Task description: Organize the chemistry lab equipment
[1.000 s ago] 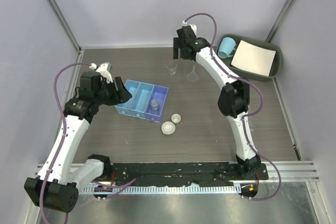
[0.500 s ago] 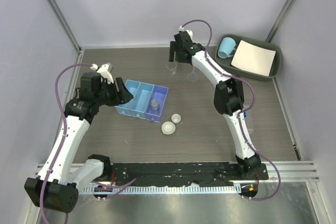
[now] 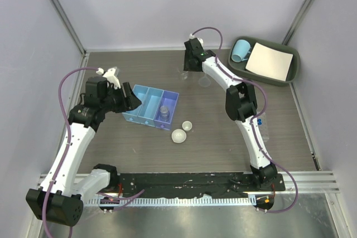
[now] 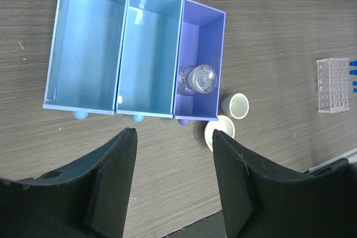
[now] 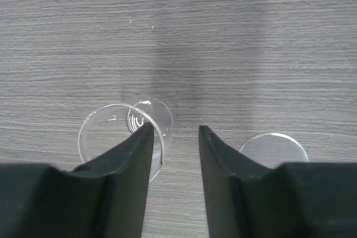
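Note:
A small clear beaker (image 5: 114, 137) (image 3: 182, 72) stands at the far middle of the table. My right gripper (image 5: 175, 129) (image 3: 188, 68) is down over it, closing. Its left finger reaches inside the rim, so the glass wall lies between the jaws. The clear funnel (image 5: 273, 149) (image 3: 204, 80) sits just right of them. Another beaker (image 4: 198, 79) lies in the purple compartment of the blue tray (image 4: 89, 104) (image 3: 146, 116). Two white dishes (image 4: 236, 105) (image 3: 178, 135) rest beside the tray. My left gripper (image 4: 174, 133) (image 3: 133, 101) hovers open and holds nothing near the tray's front edge.
A clear tube rack (image 4: 333, 85) with blue-capped tubes (image 4: 352, 73) stands right of the dishes. At the back right, a dark green bin (image 3: 294, 71) holds a light-blue mug (image 3: 241, 50) and a white paper sheet (image 3: 270, 61).
My right gripper has come down and slightly left onto the beaker, and its jaws have narrowed. The left arm has not moved.

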`<move>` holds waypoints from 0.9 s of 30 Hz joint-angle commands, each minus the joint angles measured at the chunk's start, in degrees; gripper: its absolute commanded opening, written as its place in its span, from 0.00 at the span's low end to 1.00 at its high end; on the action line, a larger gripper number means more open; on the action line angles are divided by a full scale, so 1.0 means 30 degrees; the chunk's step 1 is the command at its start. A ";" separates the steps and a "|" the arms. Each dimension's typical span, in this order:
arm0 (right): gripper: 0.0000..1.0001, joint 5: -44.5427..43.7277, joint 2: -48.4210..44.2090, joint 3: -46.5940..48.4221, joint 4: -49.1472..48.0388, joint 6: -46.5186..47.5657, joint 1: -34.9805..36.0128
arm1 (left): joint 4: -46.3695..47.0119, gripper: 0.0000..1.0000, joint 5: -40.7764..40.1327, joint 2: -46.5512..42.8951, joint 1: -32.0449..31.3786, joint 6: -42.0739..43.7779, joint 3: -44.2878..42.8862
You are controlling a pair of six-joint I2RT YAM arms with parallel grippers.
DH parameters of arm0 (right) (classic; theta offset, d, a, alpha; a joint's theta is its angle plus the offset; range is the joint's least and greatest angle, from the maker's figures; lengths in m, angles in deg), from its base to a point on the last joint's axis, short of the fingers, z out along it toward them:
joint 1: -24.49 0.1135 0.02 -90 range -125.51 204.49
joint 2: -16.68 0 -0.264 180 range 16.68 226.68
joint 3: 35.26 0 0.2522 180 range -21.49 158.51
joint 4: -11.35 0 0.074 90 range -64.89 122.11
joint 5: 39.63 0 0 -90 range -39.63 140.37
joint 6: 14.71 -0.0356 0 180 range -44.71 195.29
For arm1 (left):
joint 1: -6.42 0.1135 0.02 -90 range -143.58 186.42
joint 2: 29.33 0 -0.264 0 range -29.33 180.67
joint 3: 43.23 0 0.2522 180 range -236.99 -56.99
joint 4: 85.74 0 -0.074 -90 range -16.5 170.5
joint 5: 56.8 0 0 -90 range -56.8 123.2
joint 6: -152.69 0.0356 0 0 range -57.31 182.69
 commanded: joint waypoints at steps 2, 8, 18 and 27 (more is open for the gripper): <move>0.31 0.0326 0.0247 0.0169 -0.0878 -0.0423 -0.0051 | 0.0522 0.60 -0.0079 -0.0279 -0.0051 0.0072 -0.0142; 0.01 0.0239 0.0334 0.0314 -0.0908 -0.0365 0.0008 | 0.0522 0.59 -0.0079 -0.0337 -0.0080 0.0101 -0.0142; 0.01 -0.1109 -0.2415 -0.0736 -0.0994 0.1127 0.0945 | 0.0522 0.60 -0.0050 -0.0366 -0.0051 0.0130 -0.0113; 0.01 -0.1137 -0.7339 -0.4635 -0.1994 0.3265 0.3112 | 0.0551 0.60 0.0185 -0.0249 -0.0051 0.0101 -0.0054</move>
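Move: The glass beaker's middle is about 3 cm to the left of my right hand and some 3 cm below, level with it fore and aft; its near-side wall is already between my open fingers. The funnel lies roughly 7 cm to the right and 3 cm back of this hand, on the table; the organizer's purple compartment is about 18 cm back and 8 cm left. From my left hand the beaker lies some 29 cm ahead, 13 cm right and well below. I shut my right fingers on the beaker's right-hand wall, sinking barely half a centimetre as they close, and hold there briefly with the wall pinched between them. Then I draw the beaker back about 5.5 cm, picking up speed, rising some 4 cm and drifting 3 cm left, away from the funnel and towards the organizer, with a slight counter-clockwise turn of the wrist. ##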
